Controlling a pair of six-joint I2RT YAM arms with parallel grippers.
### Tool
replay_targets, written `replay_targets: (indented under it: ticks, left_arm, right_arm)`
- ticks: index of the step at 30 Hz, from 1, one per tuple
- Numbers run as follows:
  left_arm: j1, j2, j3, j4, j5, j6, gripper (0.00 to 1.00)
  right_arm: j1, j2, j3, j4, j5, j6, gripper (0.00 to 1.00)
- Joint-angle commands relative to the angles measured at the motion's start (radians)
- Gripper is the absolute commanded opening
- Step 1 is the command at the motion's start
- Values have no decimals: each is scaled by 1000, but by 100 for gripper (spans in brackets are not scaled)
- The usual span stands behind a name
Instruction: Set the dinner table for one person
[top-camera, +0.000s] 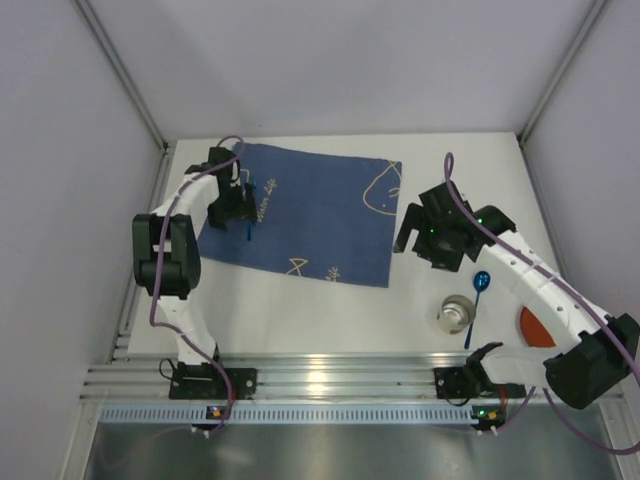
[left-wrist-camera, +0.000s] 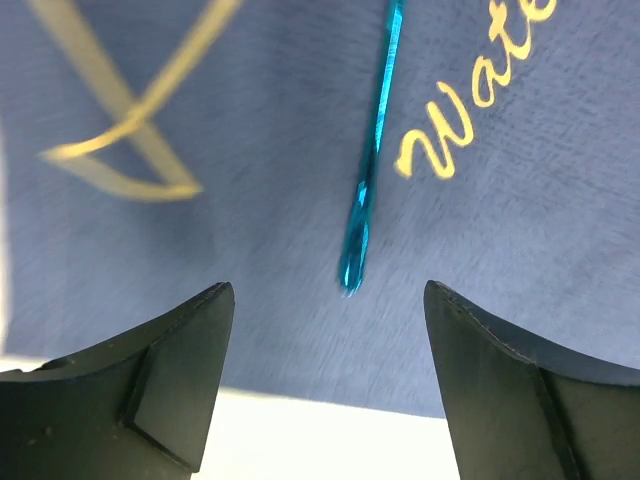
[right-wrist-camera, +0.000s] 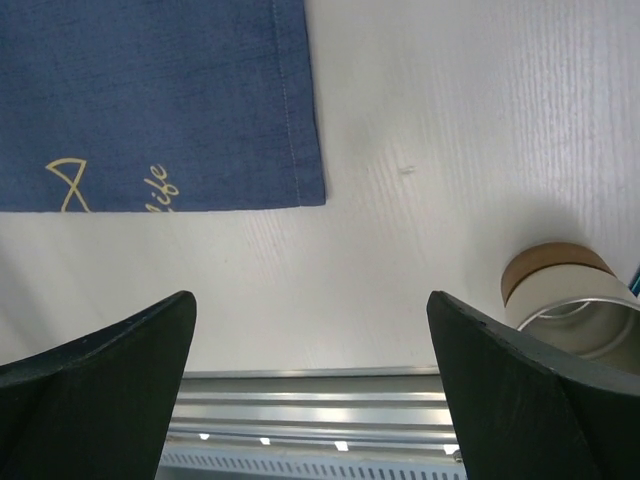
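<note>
A dark blue cloth mat (top-camera: 310, 215) with pale drawings lies on the white dinner table (top-camera: 330, 310). On the mat's left part lies a slim shiny blue utensil (top-camera: 249, 215), seen close up in the left wrist view (left-wrist-camera: 368, 170). My left gripper (top-camera: 240, 212) hovers over the utensil's near end, open (left-wrist-camera: 328, 290), its fingers (left-wrist-camera: 170, 380) clear of the utensil on both sides. My right gripper (top-camera: 425, 243) hangs open (right-wrist-camera: 310, 300) above bare table off the mat's (right-wrist-camera: 150, 100) right corner, with nothing between its fingers (right-wrist-camera: 500, 380).
A blue spoon (top-camera: 478, 298) and a small metal cup (top-camera: 455, 316) rest on the table at front right; the cup (right-wrist-camera: 565, 290) shows beside my right finger. An orange-red round thing (top-camera: 535, 327) lies partly under the right arm. Aluminium rails (top-camera: 320, 378) run along the near edge.
</note>
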Motion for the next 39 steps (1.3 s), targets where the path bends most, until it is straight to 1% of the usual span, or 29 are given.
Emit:
replay_targets:
  ticks: [1, 4, 5, 6, 7, 8, 11, 12, 14, 18, 22, 31, 33, 37, 38, 39]
  left_arm:
    - [-5, -162, -7, -16, -91, -34, 82]
    - [-33, -239, -57, 4, -71, -55, 82]
    - [-41, -253, -109, 17, -62, -61, 81]
    - [-56, -273, -143, 40, -4, -66, 81]
    - [-70, -306, -181, 74, 17, -67, 81]
    - [-84, -317, -247, 126, 37, -70, 81]
    - [-177, -301, -289, 145, 20, -64, 81]
    - [-232, -287, -287, 143, 9, -64, 81]
    - [-290, -236, -284, 140, -11, -78, 81]
    - [-352, -167, -287, 163, 17, -112, 81]
    - [-386, -112, -280, 179, 41, -138, 80]
    - [-489, -38, -185, 153, 64, -165, 80]
    - [-513, -37, -162, 151, 71, -172, 80]
    - [-542, -52, -120, 124, 80, -187, 80]
    - [-547, -60, -113, 114, 68, -190, 80]
    - [-547, -67, -108, 105, 61, -192, 80]
  right_arm:
    - [-8, -84, -19, -89, 61, -4, 100]
    - [-8, -116, -88, -120, 72, 23, 100]
    - [-8, -126, -114, -127, 72, 29, 100]
    - [-6, -133, -128, -139, 76, 33, 100]
    - [-8, -150, -137, -146, 84, 45, 100]
    - [-8, -158, -146, -152, 90, 48, 100]
    - [-8, -176, -180, -161, 113, 56, 100]
    - [-9, -178, -186, -163, 121, 57, 100]
    - [-8, -173, -203, -150, 124, 60, 100]
    - [-9, -166, -234, -121, 132, 69, 100]
    - [-9, -179, -278, -95, 162, 82, 100]
    - [-9, -177, -385, 44, 156, 109, 99]
    - [-9, -169, -389, 66, 161, 106, 95]
    - [-9, -124, -366, 80, 179, 85, 71]
    - [-8, -118, -356, 75, 184, 82, 54]
    - [-8, -114, -352, 74, 193, 79, 43]
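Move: The cloth's near edge, at the yellow triangle mark, lies about 17 cm right of the left hand, 11 cm back and 3 cm below. The fork's middle is some 4 cm ahead and 4 cm to the right of that hand, the "life" lettering 25 cm right and 13 cm back. The metal cup's middle is about 6 cm back, 9 cm right and 12 cm below the right hand. Counted from the cup, the spoon is 5 cm right and 2 cm farther out, the plate 25 cm right and 3 cm nearer the base. The cloth is pressed by the open left fingers near its triangle mark and dragged about 8 cm to the right, after that hand has lifted 6 cm clear and arced right and back down onto it, turning some 20 degrees clockwise. Meanwhile the cup is approached by the right hand, going down, right and back, tilting slightly; its fingers straddle the left rim, one inside, and close about halfway. ##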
